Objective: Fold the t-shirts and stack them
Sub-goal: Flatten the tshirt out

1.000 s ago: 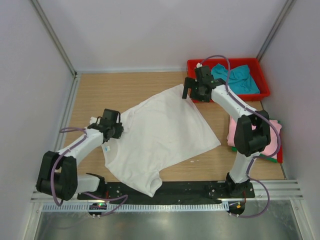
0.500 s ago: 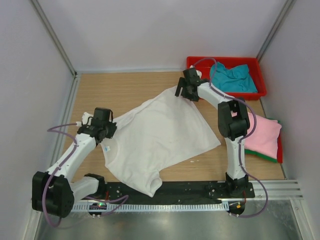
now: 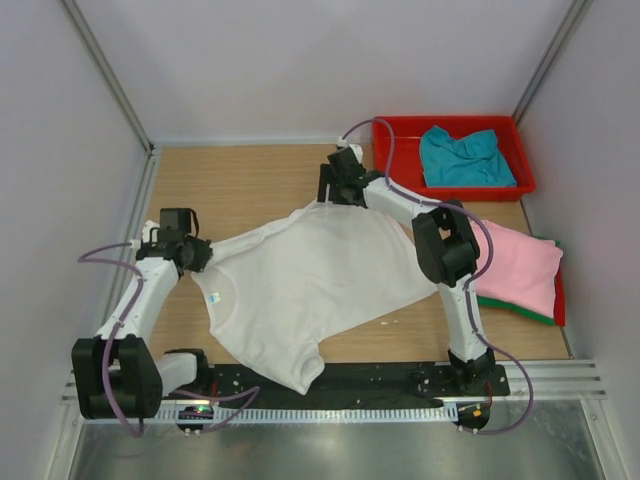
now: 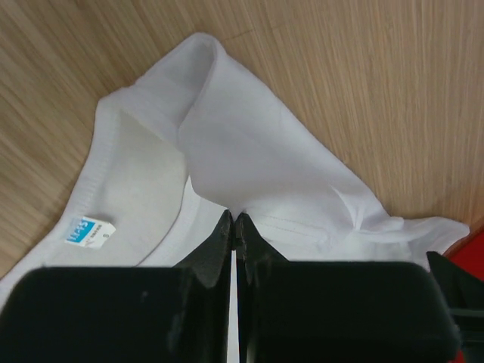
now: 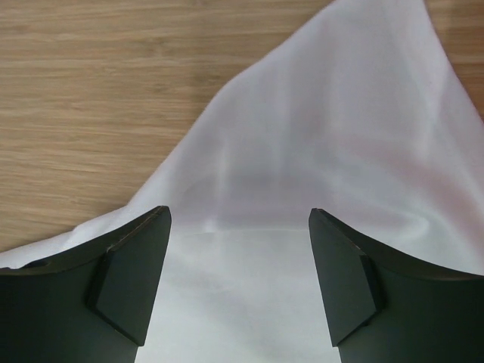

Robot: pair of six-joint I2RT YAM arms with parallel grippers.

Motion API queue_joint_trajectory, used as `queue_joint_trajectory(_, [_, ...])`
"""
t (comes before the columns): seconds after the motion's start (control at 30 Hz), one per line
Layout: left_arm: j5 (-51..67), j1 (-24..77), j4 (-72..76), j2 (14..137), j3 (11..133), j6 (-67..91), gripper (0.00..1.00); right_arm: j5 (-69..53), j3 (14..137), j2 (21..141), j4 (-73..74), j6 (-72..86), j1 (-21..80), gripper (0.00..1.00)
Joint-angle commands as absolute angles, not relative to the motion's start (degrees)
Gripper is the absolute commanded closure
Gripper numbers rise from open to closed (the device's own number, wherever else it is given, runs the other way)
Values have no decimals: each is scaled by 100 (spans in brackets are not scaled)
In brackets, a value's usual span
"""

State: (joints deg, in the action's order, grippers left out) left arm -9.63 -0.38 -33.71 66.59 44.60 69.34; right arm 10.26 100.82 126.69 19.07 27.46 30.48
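The white t-shirt [image 3: 310,280] lies spread over the middle of the wooden table, collar toward the left. My left gripper [image 3: 196,254] is shut on a fold of it beside the collar [image 4: 235,218], close to the blue neck label [image 4: 87,231]. My right gripper [image 3: 333,190] hovers open over the shirt's far corner, and white cloth [image 5: 325,136] lies flat under its spread fingers [image 5: 240,215]. The teal t-shirt [image 3: 465,157] lies crumpled in the red tray [image 3: 400,130]. The pink t-shirt [image 3: 515,268] sits folded at the right, on top of the green one [image 3: 522,313].
The red tray stands at the far right corner. White walls and metal posts close in the table on three sides. A black rail [image 3: 380,378] with the arm bases runs along the near edge. Bare wood [image 3: 230,180] shows at the far left.
My left gripper has pulled the shirt's collar side to the left and up. My right gripper has swung left from the tray to the shirt's far corner. The shirt now lies stretched out wider.
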Motion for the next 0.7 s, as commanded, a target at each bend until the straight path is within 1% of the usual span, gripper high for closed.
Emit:
queue_joint_trajectory(0.0, [-713, -482, -3208, 6881, 4851, 6355, 100, 1397, 9827, 12595, 1740, 2663, 2918, 21])
queue_joint_trajectory(0.1, [-589, -746, -2963, 7232, 5027, 6197, 100, 1389, 9493, 12437, 1775, 2663, 2918, 21])
queue_joint_trajectory(0.23, [-598, -852, -2602, 7821, 5439, 5977, 100, 1389, 8835, 12139, 1837, 2830, 2918, 22])
queue_joint_trajectory(0.37, [-422, -861, -2505, 8768, 6133, 5968, 100, 1275, 8184, 11769, 1793, 2979, 3049, 24])
queue_joint_trajectory(0.43, [-378, -861, -2321, 9051, 6511, 5924, 100, 1283, 7877, 11550, 1784, 3015, 3137, 24])
queue_joint_trajectory(0.53, [-562, -870, -2311, 9649, 7126, 5696, 100, 1344, 7691, 11382, 1767, 3076, 3287, 24])
queue_joint_trajectory(0.67, [-624, -879, -2338, 10396, 7935, 5511, 100, 1301, 7892, 11346, 1845, 3330, 3322, 24])
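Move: Over bare table, the left hand holds the shirt's far-left part; the spot it is taken to lies about 15 cm ahead, 5 to the left and some 7 below, with the shirt label roughly 8 cm back and 2 to the right. For the right hand, the cloth just inside the shirt's far edge is about 2 cm back, 3 to the right and 5 below; the red bin's middle is some 31 cm right and 10 ahead. Keeping its closed grip on the shirt, the left hand first slants left and forward, then drives mostly forward, about 15 cm in all and 5 left, without sinking. The right hand, fingers staying wide open, dips about 4 cm down and rightward onto the cloth just inside the far edge, then draws back towards the base across the shirt, some 8 cm back altogether. ##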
